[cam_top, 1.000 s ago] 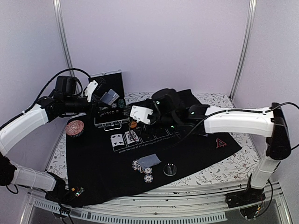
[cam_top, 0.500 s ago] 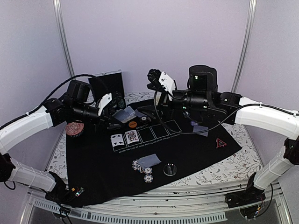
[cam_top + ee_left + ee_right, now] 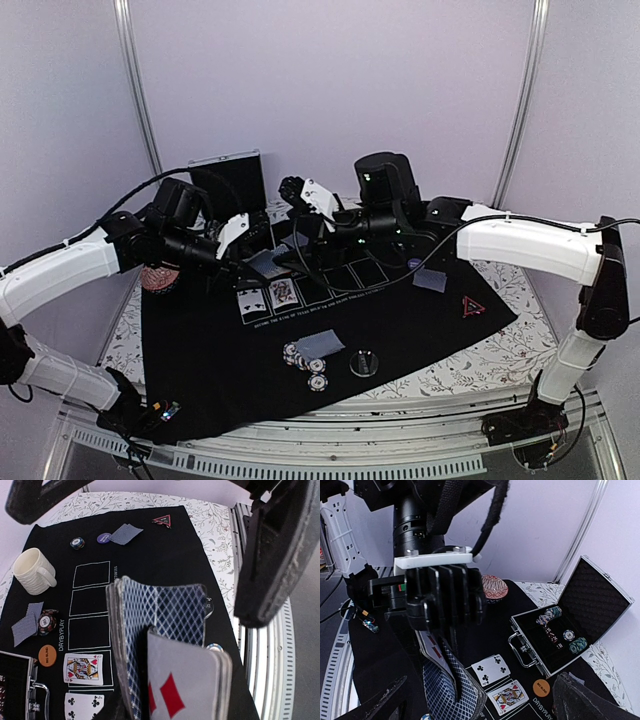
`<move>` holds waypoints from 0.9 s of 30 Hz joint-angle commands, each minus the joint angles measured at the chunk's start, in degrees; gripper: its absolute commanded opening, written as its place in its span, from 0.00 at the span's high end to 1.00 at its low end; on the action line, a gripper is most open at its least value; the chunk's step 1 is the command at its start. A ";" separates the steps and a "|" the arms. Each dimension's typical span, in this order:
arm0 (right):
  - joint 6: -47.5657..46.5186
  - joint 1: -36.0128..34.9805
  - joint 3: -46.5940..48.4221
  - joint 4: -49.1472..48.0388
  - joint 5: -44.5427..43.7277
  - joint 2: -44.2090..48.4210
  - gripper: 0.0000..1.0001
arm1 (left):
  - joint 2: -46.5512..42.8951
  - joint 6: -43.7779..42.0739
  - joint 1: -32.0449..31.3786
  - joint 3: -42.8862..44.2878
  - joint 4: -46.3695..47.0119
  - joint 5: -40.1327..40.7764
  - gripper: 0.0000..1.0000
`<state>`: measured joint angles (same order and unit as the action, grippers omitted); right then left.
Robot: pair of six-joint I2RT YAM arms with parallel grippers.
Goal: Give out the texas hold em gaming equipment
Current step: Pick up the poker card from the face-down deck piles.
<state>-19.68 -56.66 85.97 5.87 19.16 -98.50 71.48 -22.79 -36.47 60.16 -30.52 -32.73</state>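
My left gripper (image 3: 252,262) is shut on a deck of grey-blue-backed playing cards (image 3: 165,625), held on edge above the black mat (image 3: 420,330), a red diamond card facing the wrist camera. My right gripper (image 3: 298,205) stands open just beyond the deck (image 3: 451,692), one finger on either side of it and not touching. The four of clubs (image 3: 84,705) and queen of hearts (image 3: 83,669) lie face up in the printed boxes. Poker chips (image 3: 305,358), a face-down pair (image 3: 322,343) and a dark disc (image 3: 364,363) sit near the front. An orange disc (image 3: 47,655), purple disc (image 3: 104,538) and red-edged triangle (image 3: 473,307) lie on the mat.
An open metal chip case (image 3: 600,600) stands at the back left with chips inside. A cream mug (image 3: 34,571) sits on the mat. A red patterned round lid (image 3: 160,275) rests at the mat's left edge. More face-down pairs (image 3: 430,280) lie on the mat.
My right arm swung up and then leftward, bringing its open gripper to the deck. My left gripper carried the deck right and forward over the mat.
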 commanded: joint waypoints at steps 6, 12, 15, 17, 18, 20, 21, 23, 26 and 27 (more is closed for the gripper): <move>-3.55 0.02 3.48 -3.02 3.85 -4.95 0.01 | 0.60 -0.68 -0.79 1.38 -0.50 0.02 0.72; -3.99 0.01 3.70 -7.00 2.48 -6.56 0.07 | 0.54 -0.77 -0.82 1.37 -0.50 0.03 0.72; -4.00 0.00 2.99 -8.23 2.24 -6.32 0.11 | 0.50 -0.86 -0.82 1.28 -0.51 0.12 0.72; -3.96 0.04 2.44 -8.78 2.56 -6.19 0.13 | 0.50 -0.86 -0.80 1.27 -0.50 0.12 0.72; -3.96 -0.02 2.32 -8.92 2.63 -6.18 0.14 | 0.50 -0.86 -0.80 1.27 -0.50 0.10 0.72; -3.87 0.00 2.27 -9.01 2.43 -6.33 0.16 | 0.54 -0.86 -0.84 1.34 -0.50 0.10 0.72; -3.87 0.01 2.31 -9.16 2.34 -6.40 0.17 | 0.58 -0.83 -0.86 1.37 -0.50 0.12 0.72; -3.83 0.03 2.43 -9.29 2.16 -6.62 0.20 | 0.59 -0.78 -0.78 1.36 -0.50 0.10 0.72; -3.78 -0.03 2.53 -9.26 2.39 -6.76 0.33 | 0.53 -0.86 -0.80 1.37 -0.50 0.30 0.72; -3.78 0.02 2.41 -9.15 2.64 -6.63 0.39 | 0.50 -0.90 -0.80 1.36 -0.51 0.49 0.72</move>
<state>-23.62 -56.66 88.16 -1.85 21.56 -104.42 71.75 -22.94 -36.64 60.18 -31.22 -32.10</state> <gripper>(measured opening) 0.689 0.306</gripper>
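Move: The left gripper still holds the face-down deck, its middle roughly 4 cm to that hand's right and 2 cm below. From the wide-open right gripper the deck lies about 4 cm left, 2 cm back and 3 cm lower. On the mat some 19 cm below the right hand, the queen of hearts lies about 9 cm ahead and 4 cm left, the club card about 7 cm ahead and 11 cm left. Bring the open right gripper about 3 cm left onto the deck, easing slightly forward and dipping some 2 cm before rising most of the way back. Then start closing, by roughly a third, so that the finger nearer the base comes against the bent-out cards with the red-diamond face. Hold the left gripper and its grip still. ##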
